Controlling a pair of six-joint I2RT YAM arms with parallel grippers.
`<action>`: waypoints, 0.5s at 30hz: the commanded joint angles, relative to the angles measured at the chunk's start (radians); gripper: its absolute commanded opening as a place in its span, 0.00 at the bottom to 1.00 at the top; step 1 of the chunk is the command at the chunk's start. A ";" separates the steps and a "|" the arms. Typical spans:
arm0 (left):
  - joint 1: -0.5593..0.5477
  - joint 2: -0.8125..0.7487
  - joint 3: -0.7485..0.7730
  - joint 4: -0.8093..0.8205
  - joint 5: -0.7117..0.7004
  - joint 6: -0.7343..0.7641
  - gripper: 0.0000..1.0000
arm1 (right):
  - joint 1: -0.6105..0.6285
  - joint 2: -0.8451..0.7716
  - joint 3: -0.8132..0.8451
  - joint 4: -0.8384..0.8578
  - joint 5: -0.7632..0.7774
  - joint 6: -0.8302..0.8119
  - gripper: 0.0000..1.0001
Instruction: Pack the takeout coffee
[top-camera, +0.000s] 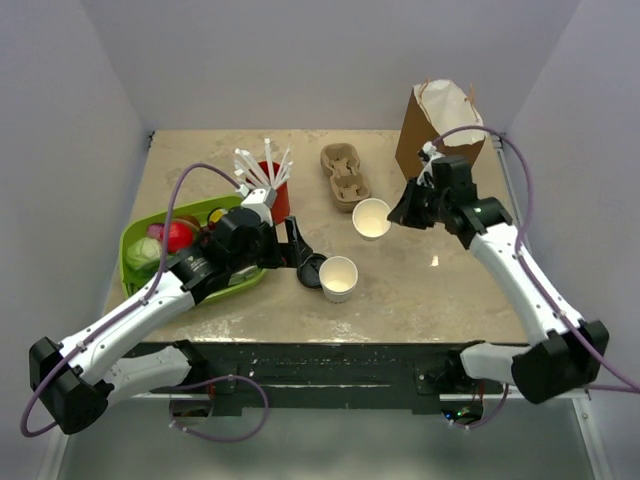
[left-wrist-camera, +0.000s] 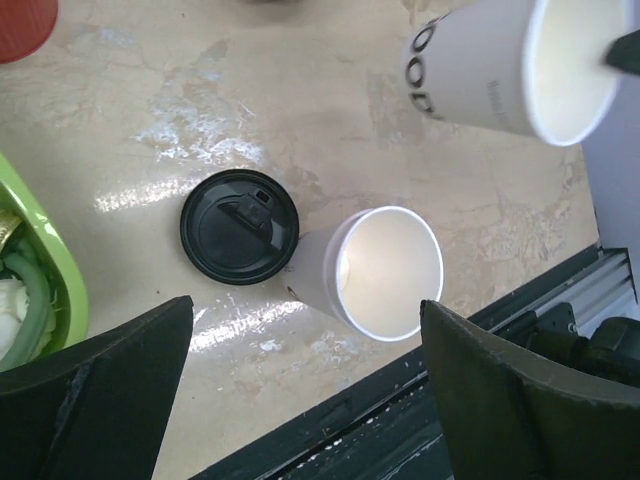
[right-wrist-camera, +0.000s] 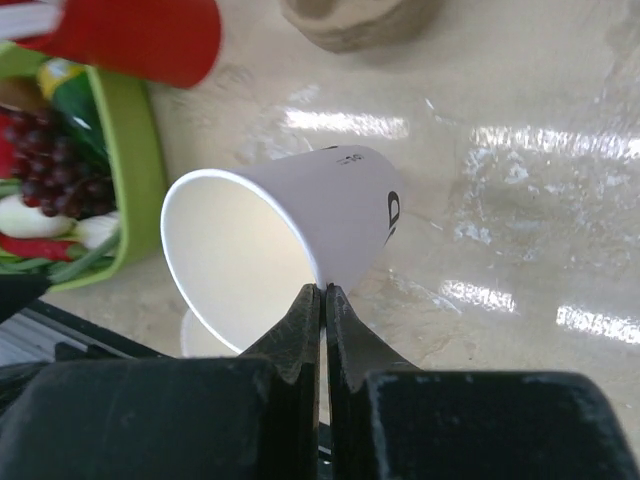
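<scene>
No takeout coffee with its lid on is in view. My right gripper is shut on the rim wall of a lidless white cup and holds it tilted above the table. That cup also shows at the top right of the left wrist view. A second lidless white cup stands near the table's front edge. A loose black lid lies flat just to its left. My left gripper hangs open above the lid and the standing cup, holding nothing.
A green tray of fruit and vegetables sits at the left. Behind it is a red cup of white utensils. A cardboard cup carrier lies at the back centre, and a brown paper bag stands open at the back right.
</scene>
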 joint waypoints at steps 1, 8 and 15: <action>0.020 -0.012 -0.003 -0.016 -0.030 0.014 1.00 | -0.003 0.093 -0.057 0.156 -0.030 0.018 0.00; 0.031 0.004 -0.034 -0.018 -0.010 0.018 1.00 | -0.004 0.237 -0.052 0.168 0.017 -0.011 0.00; 0.032 0.033 -0.058 0.031 0.073 0.028 1.00 | -0.003 0.320 -0.060 0.191 0.020 -0.007 0.02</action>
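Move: The right hand holds a paper cup by its rim. The bare spot it is taken to is about 5 cm ahead, 5 cm left and 22 cm below, with the cup carrier's middle some 20 cm ahead and 9 cm left. The standing cup is about 5 cm back, 11 cm left, and the lid about level, 16 cm left. From the open left hand the lid is roughly 3 cm ahead, 3 cm right, 19 cm below. Still pinching the cup's rim between shut fingers, the right hand lowers it about 11 cm towards the bare table short of the carrier, fast at first and then slower, easing some 4 cm forward while the wrist tips about 13 degrees further down. The left hand, fingers wide open, sinks about 3 cm beside the lid. ##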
